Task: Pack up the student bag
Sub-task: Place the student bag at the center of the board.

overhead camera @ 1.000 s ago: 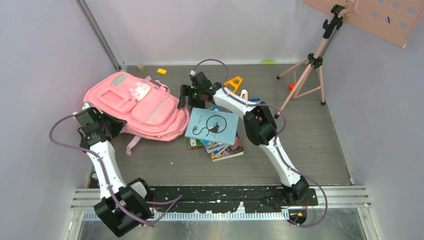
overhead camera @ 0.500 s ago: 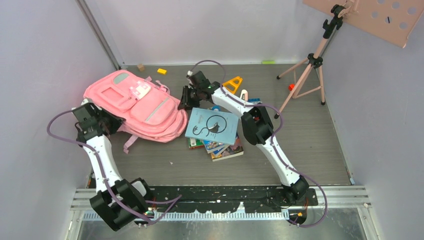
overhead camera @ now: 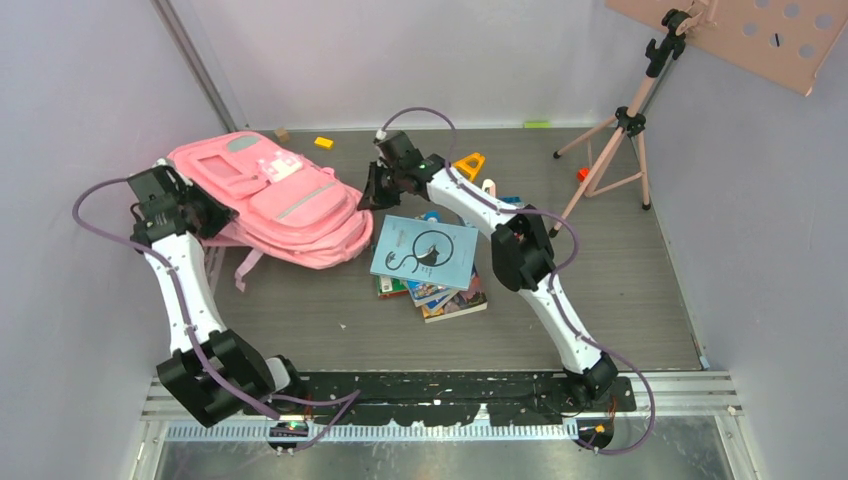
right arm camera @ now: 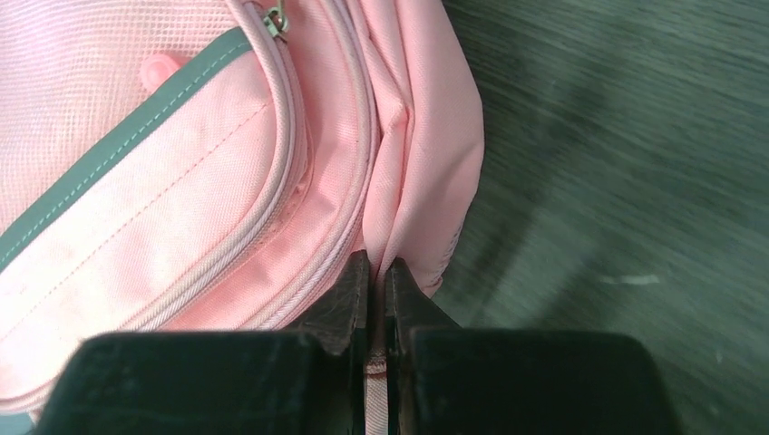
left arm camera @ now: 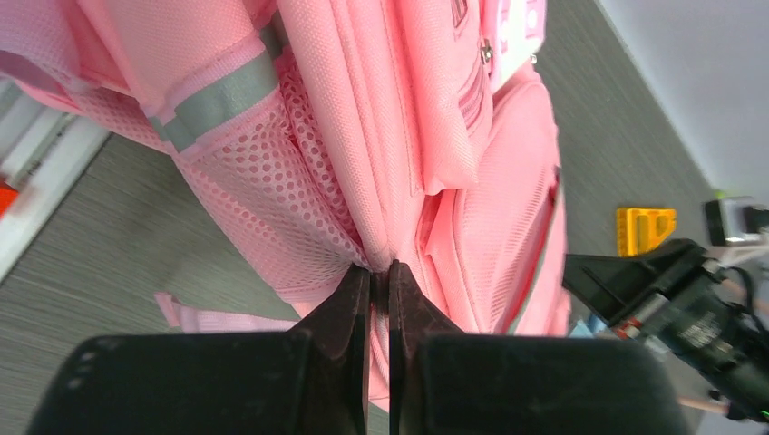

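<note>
The student bag (overhead camera: 280,200) is a big pink backpack lying at the left of the table, front pockets up. My left gripper (overhead camera: 205,215) is shut on a fold of its fabric by the mesh side pocket (left arm camera: 272,208), seen close in the left wrist view with the left gripper (left arm camera: 380,270) pinching pink cloth. My right gripper (overhead camera: 365,198) is shut on the bag's right edge; in the right wrist view the right gripper (right arm camera: 381,265) clamps a seam fold of the student bag (right arm camera: 181,199) beside its zipped front pocket.
A stack of books (overhead camera: 428,262) topped by a blue one lies just right of the bag. An orange triangle (overhead camera: 467,165), a yellow block (overhead camera: 323,142), a small wooden block (overhead camera: 282,133) and a tripod stand (overhead camera: 615,150) sit toward the back. Walls close in at the left and right.
My right gripper has closed on the bag's right edge. My left arm has lifted and drawn its side of the bag back and leftward, shifting the bag.
</note>
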Available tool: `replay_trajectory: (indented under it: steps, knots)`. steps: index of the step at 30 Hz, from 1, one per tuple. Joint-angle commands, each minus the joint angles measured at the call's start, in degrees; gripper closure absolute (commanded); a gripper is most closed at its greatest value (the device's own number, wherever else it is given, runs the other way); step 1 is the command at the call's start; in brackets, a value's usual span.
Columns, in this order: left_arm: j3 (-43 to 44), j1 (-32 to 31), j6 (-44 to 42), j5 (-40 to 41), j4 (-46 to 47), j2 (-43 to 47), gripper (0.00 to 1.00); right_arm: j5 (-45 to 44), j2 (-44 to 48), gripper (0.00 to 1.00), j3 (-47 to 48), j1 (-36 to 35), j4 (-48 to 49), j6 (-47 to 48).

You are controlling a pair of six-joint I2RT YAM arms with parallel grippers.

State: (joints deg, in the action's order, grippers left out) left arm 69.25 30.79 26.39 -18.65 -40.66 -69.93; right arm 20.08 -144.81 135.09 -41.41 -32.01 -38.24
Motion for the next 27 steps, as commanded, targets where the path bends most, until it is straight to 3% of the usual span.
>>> replay_trajectory:
  steps: [1,9,15,21,22,24,27]
  knots:
    - [5.27,-3.61,-7.62,5.14,-2.74,-1.72,1.0,-4.01,17.44,0.99,-5.46,-2.18,7.11,1.96]
    - [0.55,-4.77,-10.92,13.2,-2.44,-4.86,1.0,-14.7,30.85,0.99,-23.63,-11.36,11.32,4.91]
    - [-4.11,-5.28,-12.15,10.11,1.44,-6.69,1.0,-25.71,37.93,0.99,-37.11,-21.66,13.98,6.89]
    - [-2.97,-8.99,-14.26,9.79,-0.2,-9.82,1.0,-29.05,41.59,0.98,-43.59,-28.96,15.25,7.22]
    - [-2.7,-10.41,-14.72,11.13,-0.82,-10.16,0.96,-29.28,42.08,0.96,-43.81,-29.14,14.7,7.0]
    - [-2.43,-12.29,-15.57,13.27,-1.74,-10.33,0.77,-31.56,43.03,0.84,-43.44,-29.16,12.87,7.16]
    - [-1.74,-15.82,-16.63,18.95,-2.76,-8.88,0.41,-36.05,45.84,0.53,-42.18,-29.05,9.55,10.15]
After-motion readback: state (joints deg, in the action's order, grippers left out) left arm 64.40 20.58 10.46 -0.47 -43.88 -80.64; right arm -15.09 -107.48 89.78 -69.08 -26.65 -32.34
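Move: The student bag hangs between my closed grippers. Its middle is about 19 cm left of my right hand, level with it fore and aft and 3 cm lower; from my left hand it lies some 9 cm right, 2 cm ahead and 12 cm below. The bare board it goes down on is about 22 cm back, 7 cm left and 9 cm below my right hand. The blue book on the pile sits roughly 10 cm back and 13 cm right of my right hand, 7 cm below. Keeping its pinch on the bag's bottom corner, my right hand lifts about 9 cm and sweeps back some 22 cm towards my base, past the left side of the book pile, sinking 5 cm late on. My left hand holds the bag's side edge and lowers it about 11 cm, fingers tipping down some 25 degrees. Both grippers start opening at the end, fabric still between the fingers. ##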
